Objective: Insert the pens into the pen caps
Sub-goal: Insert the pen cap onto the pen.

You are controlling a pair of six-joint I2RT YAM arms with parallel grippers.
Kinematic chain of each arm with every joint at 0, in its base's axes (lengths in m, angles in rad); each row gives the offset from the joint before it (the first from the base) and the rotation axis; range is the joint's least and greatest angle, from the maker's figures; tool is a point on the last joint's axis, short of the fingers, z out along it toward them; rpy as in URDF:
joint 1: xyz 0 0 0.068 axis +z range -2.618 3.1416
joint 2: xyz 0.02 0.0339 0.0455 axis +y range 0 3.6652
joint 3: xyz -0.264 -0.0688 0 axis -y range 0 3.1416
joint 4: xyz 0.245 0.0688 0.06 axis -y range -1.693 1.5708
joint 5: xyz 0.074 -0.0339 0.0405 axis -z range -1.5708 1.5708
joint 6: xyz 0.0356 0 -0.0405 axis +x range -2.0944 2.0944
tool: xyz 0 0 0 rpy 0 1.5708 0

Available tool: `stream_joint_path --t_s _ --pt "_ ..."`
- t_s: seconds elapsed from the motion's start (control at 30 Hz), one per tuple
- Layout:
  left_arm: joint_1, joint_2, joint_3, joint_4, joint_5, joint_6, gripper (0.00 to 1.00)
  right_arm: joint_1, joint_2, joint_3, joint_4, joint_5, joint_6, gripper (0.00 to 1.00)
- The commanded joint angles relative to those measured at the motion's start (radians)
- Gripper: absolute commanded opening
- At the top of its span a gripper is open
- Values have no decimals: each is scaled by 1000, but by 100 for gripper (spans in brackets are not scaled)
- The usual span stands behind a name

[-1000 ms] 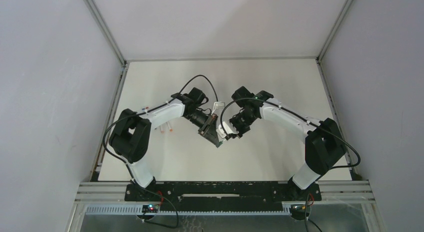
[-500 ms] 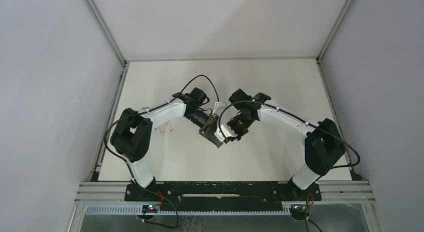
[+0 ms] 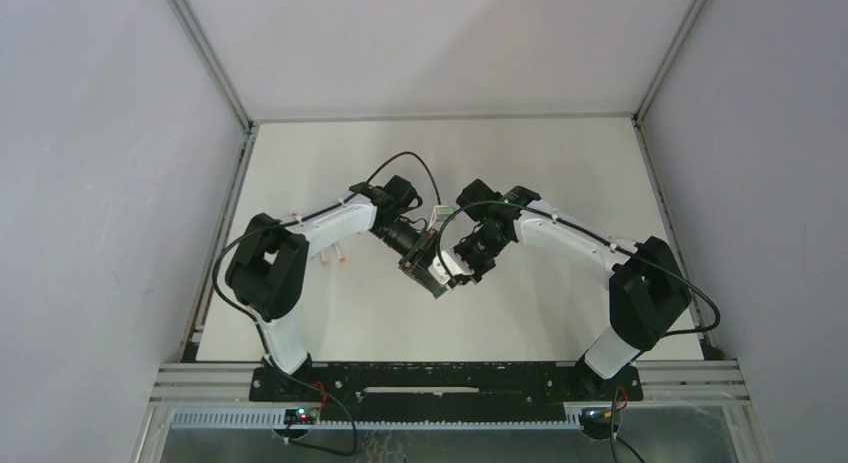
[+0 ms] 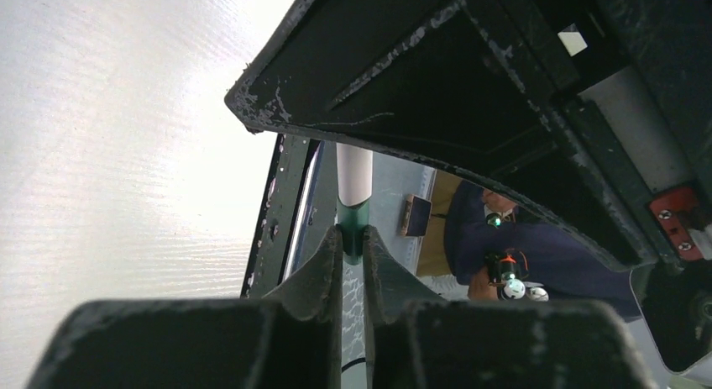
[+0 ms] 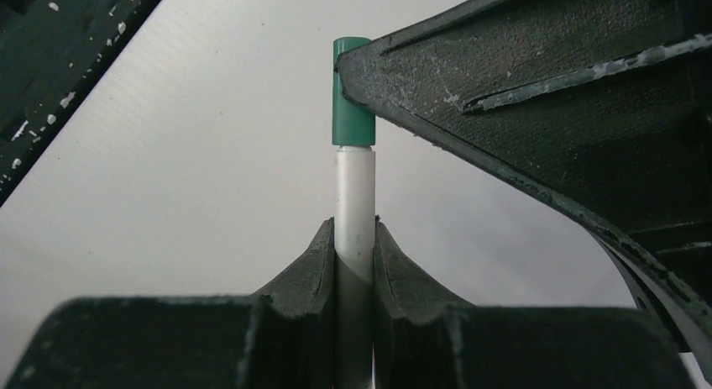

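Observation:
A white-barrelled pen (image 5: pixel 354 204) stands upright in my right gripper (image 5: pixel 354 229), which is shut on its barrel. A green pen cap (image 5: pixel 351 95) sits on the pen's end. My left gripper (image 4: pixel 353 238) has its fingertips at that green pen cap (image 4: pixel 353 225) without gripping it, with the white pen (image 4: pixel 353 172) running on beyond it. In the top view the left gripper (image 3: pixel 436 281) and the right gripper (image 3: pixel 453 275) meet tip to tip above the middle of the table. The pen between them is too small to make out there.
Other pens (image 3: pixel 336 256) with orange ends lie on the table beside the left arm, partly hidden by it. The white table (image 3: pixel 540 323) is walled at the back and both sides. The arms' cables loop above the wrists.
The two grippers have drawn slightly closer together over the middle of the table. The left arm has shifted a little to the right.

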Motion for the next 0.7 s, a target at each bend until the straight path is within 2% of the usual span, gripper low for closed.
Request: stream_joint_path --t_s 0.0,0.13,0.37,0.5,0.67 --pt "4 8 103 33 -1 -13 16 16 -27 -7 -55 -169 13 0" --pt "3 -3 115 27 -14 -26 27 -21 -25 -8 -64 -241 28 0" --pt "9 -35 121 41 -41 -64 40 -94 -24 -11 -107 -319 -10 0" --pt "29 -101 119 134 -81 -161 49 -112 -29 -24 -102 -343 -13 0" --pt "72 -193 101 290 -152 -306 53 -133 -42 -40 -101 -389 -10 0"
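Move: The left fingers are shut on the green pen cap, right at their tips; the white pen barrel in the right hand's grip is about 3 cm ahead, 5 cm to the right and some 2 cm lower. The capped pens on the table are roughly 21 cm to the left, 8 cm farther out and 13 cm below the left hand. From the right hand, the cap is about 5 cm left, 3 cm back and 3 cm up. The left fingers open to about half width, let go of the green cap and draw away from it, forward about 4 cm and up some 3 cm, slowly at first and then faster, with a slight tilt of the wrist. The right hand keeps its pinch on the white pen barrel while it pulls back and rises about 2 cm each way, its wrist tilting some 20 degrees so that the fingers swing back, left and up. ##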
